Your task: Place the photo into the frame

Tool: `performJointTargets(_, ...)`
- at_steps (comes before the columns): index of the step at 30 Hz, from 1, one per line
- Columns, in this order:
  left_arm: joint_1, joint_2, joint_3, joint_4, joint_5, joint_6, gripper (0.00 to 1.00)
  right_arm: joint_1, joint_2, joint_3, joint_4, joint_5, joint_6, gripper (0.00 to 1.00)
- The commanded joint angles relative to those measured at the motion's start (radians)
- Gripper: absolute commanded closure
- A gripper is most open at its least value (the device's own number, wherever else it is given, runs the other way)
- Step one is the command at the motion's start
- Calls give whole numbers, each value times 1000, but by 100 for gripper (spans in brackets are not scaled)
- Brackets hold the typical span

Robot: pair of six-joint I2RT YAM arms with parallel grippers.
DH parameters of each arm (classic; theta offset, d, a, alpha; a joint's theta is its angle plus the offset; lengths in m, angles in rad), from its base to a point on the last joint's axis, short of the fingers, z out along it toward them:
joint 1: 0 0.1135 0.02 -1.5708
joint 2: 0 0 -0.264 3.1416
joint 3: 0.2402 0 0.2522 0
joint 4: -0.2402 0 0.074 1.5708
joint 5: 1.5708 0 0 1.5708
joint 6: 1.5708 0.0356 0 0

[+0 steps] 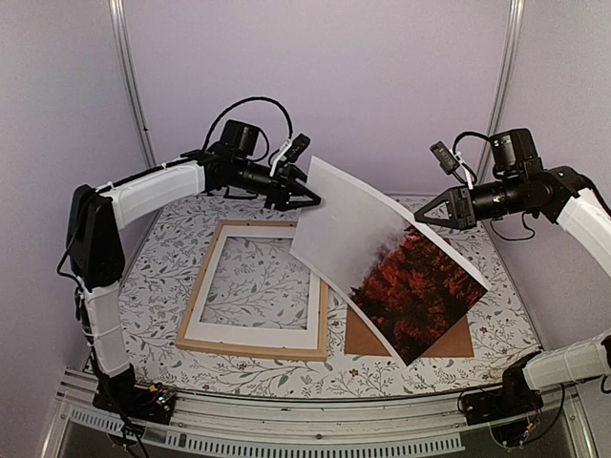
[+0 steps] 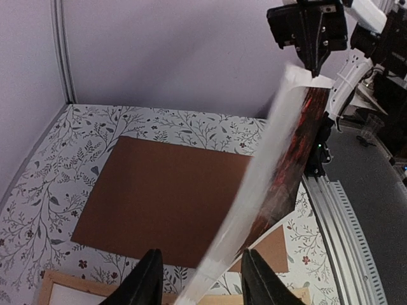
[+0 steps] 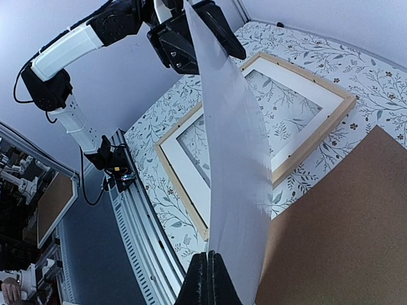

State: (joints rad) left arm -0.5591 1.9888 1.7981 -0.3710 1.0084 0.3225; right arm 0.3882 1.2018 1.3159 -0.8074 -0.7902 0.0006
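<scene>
The photo [image 1: 382,253] hangs tilted in the air above the table, its misty white half up-left and its red foliage half down-right. My right gripper [image 1: 420,218] is shut on its upper right edge; in the right wrist view the photo's white back [image 3: 232,159] rises from the pinched jaws [image 3: 208,274]. My left gripper [image 1: 304,198] is at the photo's upper left edge. In the left wrist view the blurred photo [image 2: 267,184] passes between the jaws [image 2: 203,279], which stand apart. The light wood frame [image 1: 253,349] lies flat on the table below left.
A white mat [image 1: 253,334] lies inside the frame [image 3: 318,136]. A brown backing board [image 1: 458,339] lies flat to the right of the frame, mostly under the raised photo, and fills the middle of the left wrist view [image 2: 159,197]. A metal rail [image 1: 315,425] runs along the near edge.
</scene>
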Motion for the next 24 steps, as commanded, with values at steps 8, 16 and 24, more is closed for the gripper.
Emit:
performJointTargets(8,59,-59,-62,57,74,-87,83,8,18,5,32,61,41,100)
performJointTargets(16,59,-97,-59,15,43,-97,100,8,42,30,-4,153,40,91)
performJointTargets(24,23,-171,-47,-112,-45,-42,100,18,61,90,-19,253,15,49)
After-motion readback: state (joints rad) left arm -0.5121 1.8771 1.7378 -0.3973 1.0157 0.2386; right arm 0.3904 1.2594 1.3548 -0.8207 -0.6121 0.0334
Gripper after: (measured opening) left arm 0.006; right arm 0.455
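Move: Between the left hand's half-open fingers stands the photo's left edge; the photo's middle lies some 13 cm to that hand's right, 12 cm back and 5 cm below. The frame lies about 27 cm below that hand, 14 cm to its left and level with it fore and aft; the brown board, equally low, some 25 cm to its right and level. From the right hand, still pinching the top edge, the photo's middle is about 9 cm left, 2 cm back and 9 cm below. Closing its half-open fingers fully, the left hand pinches the photo's left edge while dipping slightly and easing left, then lifts it about 4 cm, still drifting a little left. The right hand keeps its grip on the top edge while edging forward and down, then opens its fingers about halfway around the edge, some 3 cm farther forward than it began. ##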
